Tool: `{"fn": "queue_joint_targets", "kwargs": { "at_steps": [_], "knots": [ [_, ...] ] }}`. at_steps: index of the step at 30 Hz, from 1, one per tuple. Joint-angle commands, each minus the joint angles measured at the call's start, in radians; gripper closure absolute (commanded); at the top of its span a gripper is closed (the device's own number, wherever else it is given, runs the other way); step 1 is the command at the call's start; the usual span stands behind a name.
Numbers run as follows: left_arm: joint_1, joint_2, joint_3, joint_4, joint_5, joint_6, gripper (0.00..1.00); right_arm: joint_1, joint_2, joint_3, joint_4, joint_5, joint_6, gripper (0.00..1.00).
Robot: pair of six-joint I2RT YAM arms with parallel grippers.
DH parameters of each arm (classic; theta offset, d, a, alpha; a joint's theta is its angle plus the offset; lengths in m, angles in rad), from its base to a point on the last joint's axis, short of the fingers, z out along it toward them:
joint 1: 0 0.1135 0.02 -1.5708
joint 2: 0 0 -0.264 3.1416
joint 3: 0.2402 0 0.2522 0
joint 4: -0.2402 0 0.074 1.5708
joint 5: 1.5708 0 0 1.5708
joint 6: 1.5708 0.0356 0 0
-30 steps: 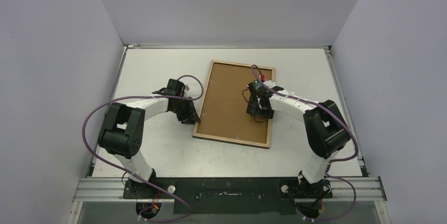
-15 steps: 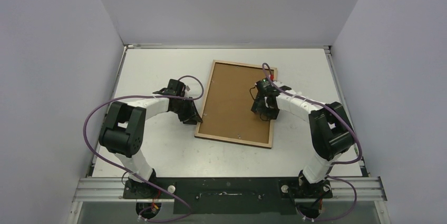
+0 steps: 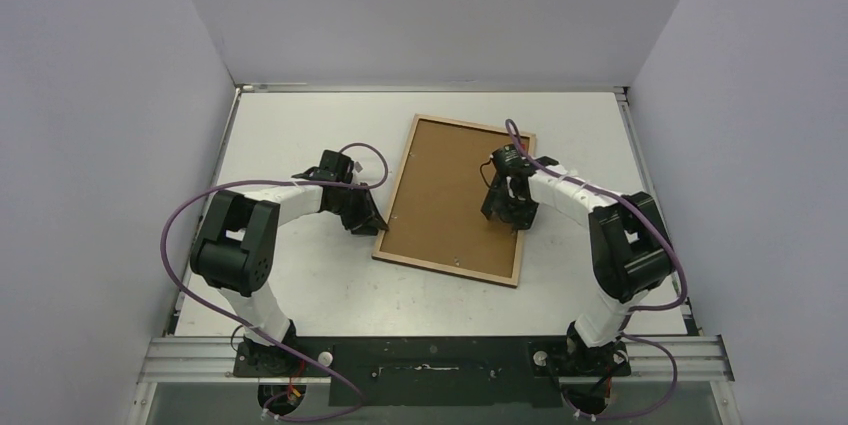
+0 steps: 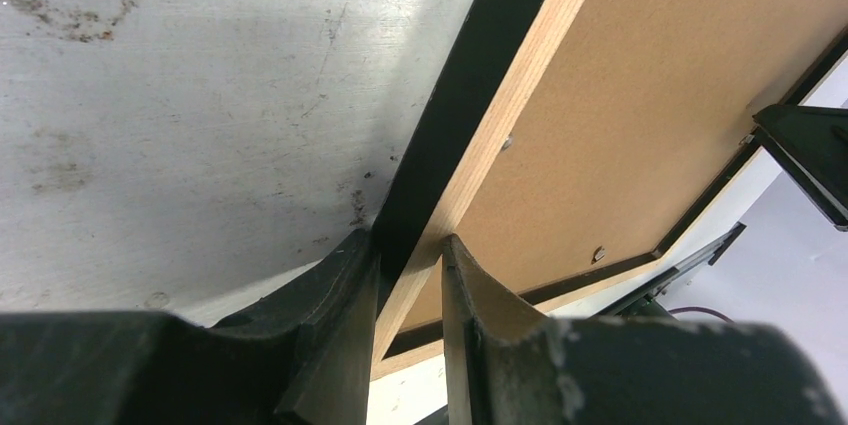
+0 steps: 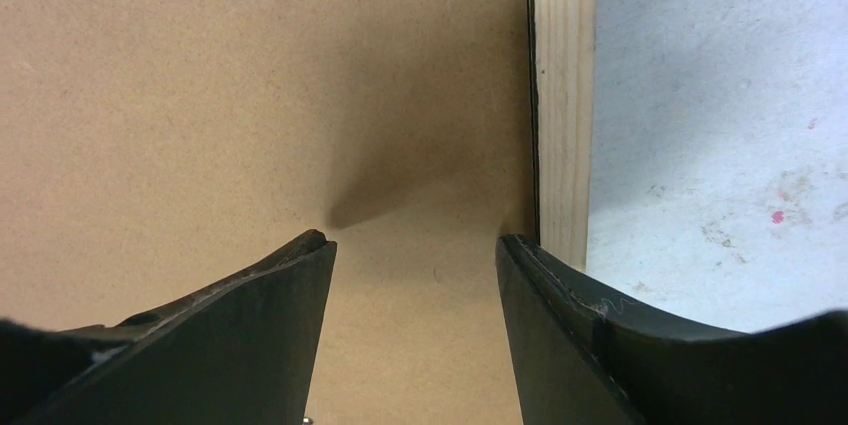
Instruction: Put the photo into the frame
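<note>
The frame (image 3: 446, 270) lies back side up on the table, its light wood rim around a brown backing board (image 3: 445, 190). My left gripper (image 3: 374, 228) is shut on the frame's left rim near the lower corner. In the left wrist view its fingers (image 4: 410, 255) pinch the wood and black edge (image 4: 505, 95). My right gripper (image 3: 505, 215) stands open over the backing board, just inside the right rim. In the right wrist view its fingertips (image 5: 415, 245) frame bare board (image 5: 250, 95), with the wood rim (image 5: 563, 95) beside the right finger. The photo is hidden.
The white table (image 3: 290, 125) is stained and scratched and has grey walls on three sides. Small metal clips (image 4: 598, 254) sit along the frame's inner edge. Purple cables loop from both arms.
The frame has shifted and turned a little to the right. My right gripper has moved a little to the right over the backing board toward the right rim. My left gripper keeps its hold on the left rim.
</note>
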Motion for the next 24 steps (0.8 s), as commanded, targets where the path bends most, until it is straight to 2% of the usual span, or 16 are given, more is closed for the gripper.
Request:
{"fn": "queue_joint_targets", "kwargs": {
  "at_steps": [1, 5, 10, 18, 24],
  "knots": [
    [-0.003, 0.046, -0.034, 0.036, -0.097, -0.019, 0.87, -0.008, -0.083, 0.084, -0.045, 0.057, -0.025, 0.39],
    [-0.003, 0.033, -0.041, 0.047, -0.092, -0.010, 0.87, -0.010, -0.140, 0.083, -0.117, 0.173, 0.023, 0.39],
    [-0.003, 0.009, -0.065, 0.065, -0.080, -0.009, 0.86, -0.040, -0.214, -0.032, -0.144, 0.256, 0.098, 0.39],
    [-0.003, -0.001, -0.091, 0.087, -0.056, -0.010, 0.86, -0.085, -0.155, -0.127, -0.049, 0.125, 0.096, 0.42],
    [-0.003, 0.000, -0.101, 0.092, -0.049, -0.007, 0.86, -0.084, -0.127, -0.134, 0.014, 0.096, 0.115, 0.42]
  ]
}}
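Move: The metal tab on the inner side of the frame's right rail lies about 2 cm back and 4 cm to the right of the right hand, level with its fingertips. The frame's near-right corner is roughly 13 cm back and 3 cm to the right of that hand, and the near tab some 9 cm back and 11 cm to its left. From the left hand, the right-rail tab lies about 31 cm to the right and 1 cm back. Hop the right gripper over the frame's right rail: raise it about 5 cm off the inner side, carry it some 6 cm to the right and a little back, then lower it, easing slightly left at the end, so the half-open fingers straddle the rail with the left fingertip beside the metal tab. Turn it about 10 degrees clockwise. Keep the left gripper pinched on the left rail. ##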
